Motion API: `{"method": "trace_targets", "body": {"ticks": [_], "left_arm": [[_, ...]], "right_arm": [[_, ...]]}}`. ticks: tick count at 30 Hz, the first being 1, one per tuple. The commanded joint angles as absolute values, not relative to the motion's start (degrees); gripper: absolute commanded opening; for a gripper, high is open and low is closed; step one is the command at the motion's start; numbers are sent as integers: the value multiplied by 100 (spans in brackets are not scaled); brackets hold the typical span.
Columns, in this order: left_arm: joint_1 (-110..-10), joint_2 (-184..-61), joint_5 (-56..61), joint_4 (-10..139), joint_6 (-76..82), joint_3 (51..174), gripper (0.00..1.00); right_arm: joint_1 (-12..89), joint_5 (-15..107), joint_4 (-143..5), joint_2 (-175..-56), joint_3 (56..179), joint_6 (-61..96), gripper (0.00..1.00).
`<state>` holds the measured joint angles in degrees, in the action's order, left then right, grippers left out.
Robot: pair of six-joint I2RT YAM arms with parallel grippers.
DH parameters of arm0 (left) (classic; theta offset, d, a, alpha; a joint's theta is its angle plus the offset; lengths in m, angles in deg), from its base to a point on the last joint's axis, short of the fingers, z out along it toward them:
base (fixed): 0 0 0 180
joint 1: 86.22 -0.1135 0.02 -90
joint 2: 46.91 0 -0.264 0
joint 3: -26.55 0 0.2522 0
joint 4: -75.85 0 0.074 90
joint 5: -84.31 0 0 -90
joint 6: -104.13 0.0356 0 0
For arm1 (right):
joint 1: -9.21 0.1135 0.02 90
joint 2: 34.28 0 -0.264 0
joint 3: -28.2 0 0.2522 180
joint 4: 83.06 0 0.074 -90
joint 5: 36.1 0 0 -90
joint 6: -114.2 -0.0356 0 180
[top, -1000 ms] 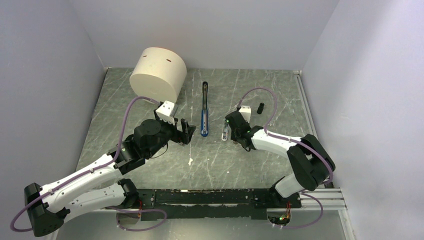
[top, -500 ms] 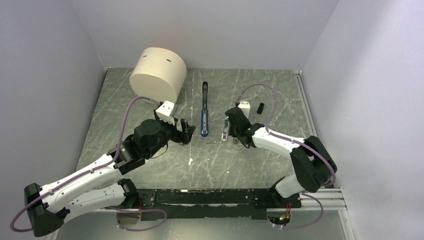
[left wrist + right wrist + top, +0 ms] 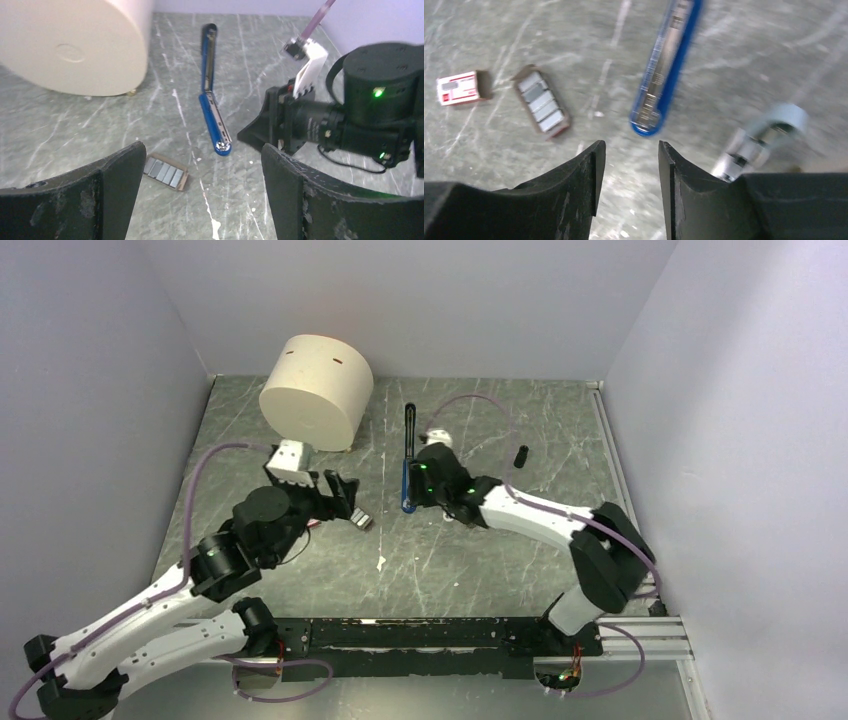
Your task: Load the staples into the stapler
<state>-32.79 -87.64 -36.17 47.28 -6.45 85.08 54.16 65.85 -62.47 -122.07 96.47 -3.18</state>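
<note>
The stapler (image 3: 408,455) lies opened flat mid-table, black arm far, blue body (image 3: 214,120) near; its blue tip (image 3: 669,65) sits just ahead of my right gripper. The staples (image 3: 541,102) are grey strips in a small brown tray (image 3: 165,171) left of the stapler's near end (image 3: 361,521). Their red-and-white box (image 3: 461,87) lies further left. My left gripper (image 3: 200,195) is wide open above the table beside the tray, holding nothing (image 3: 350,502). The right gripper (image 3: 629,150) is partly open with an empty gap, right beside the stapler's blue end (image 3: 416,492).
A large beige cylinder (image 3: 317,390) stands at the back left. A small black cylinder (image 3: 521,455) stands right of the stapler. A pale-blue and silver piece (image 3: 764,135) lies blurred beside my right fingers. White walls close in the table.
The right gripper swung left from the small piece to the stapler's blue end and its jaws widened. The left arm drew back to the left, uncovering the staples tray.
</note>
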Motion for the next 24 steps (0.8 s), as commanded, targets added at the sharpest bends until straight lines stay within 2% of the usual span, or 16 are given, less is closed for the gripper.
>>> {"method": "trace_targets", "body": {"ticks": [1,9,16,21,24], "left_arm": [[-3270,-8308,-4846,3984,-1106,8666,90],[-3261,-7868,-6081,2972,-1967,8715,93],[-3267,-7793,-6365,2572,-2343,8771,94],[-3261,-7801,-6458,2483,-2429,8803,94],[-3263,-7816,-6444,2493,-2410,8794,94]], "right_arm": [[5855,6305,-6326,-13064,10471,240,48],[6351,6221,-6095,-14611,11971,420,41],[6638,6238,-5910,-15364,12753,795,49],[6682,6196,-5788,-15661,13047,1000,41],[6704,6281,-5685,-15808,13195,1011,43]]}}
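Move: The right hand is bound for the open tray of staples, about 16 cm to its left, some 2 cm ahead and 9 cm below. The opened stapler lies lengthwise with its middle roughly 15 cm ahead and 4 cm left of this hand. The red-and-white staple box sits about 10 cm left of the tray and 2 cm nearer the bases. From the left hand, the tray is some 12 cm ahead, about level sideways and 27 cm below. Leftward and sinking, the right hand sweeps about 17 cm from beside the stapler's near end to the tray of staples, dropping some 6 cm and easing off as it arrives. It turns about 25 degrees, mostly counter-clockwise, fingers still about half open. The left hand clears out to its left by about 11 cm, turning nearly 30 degrees counter-clockwise, wide open and holding nothing. ##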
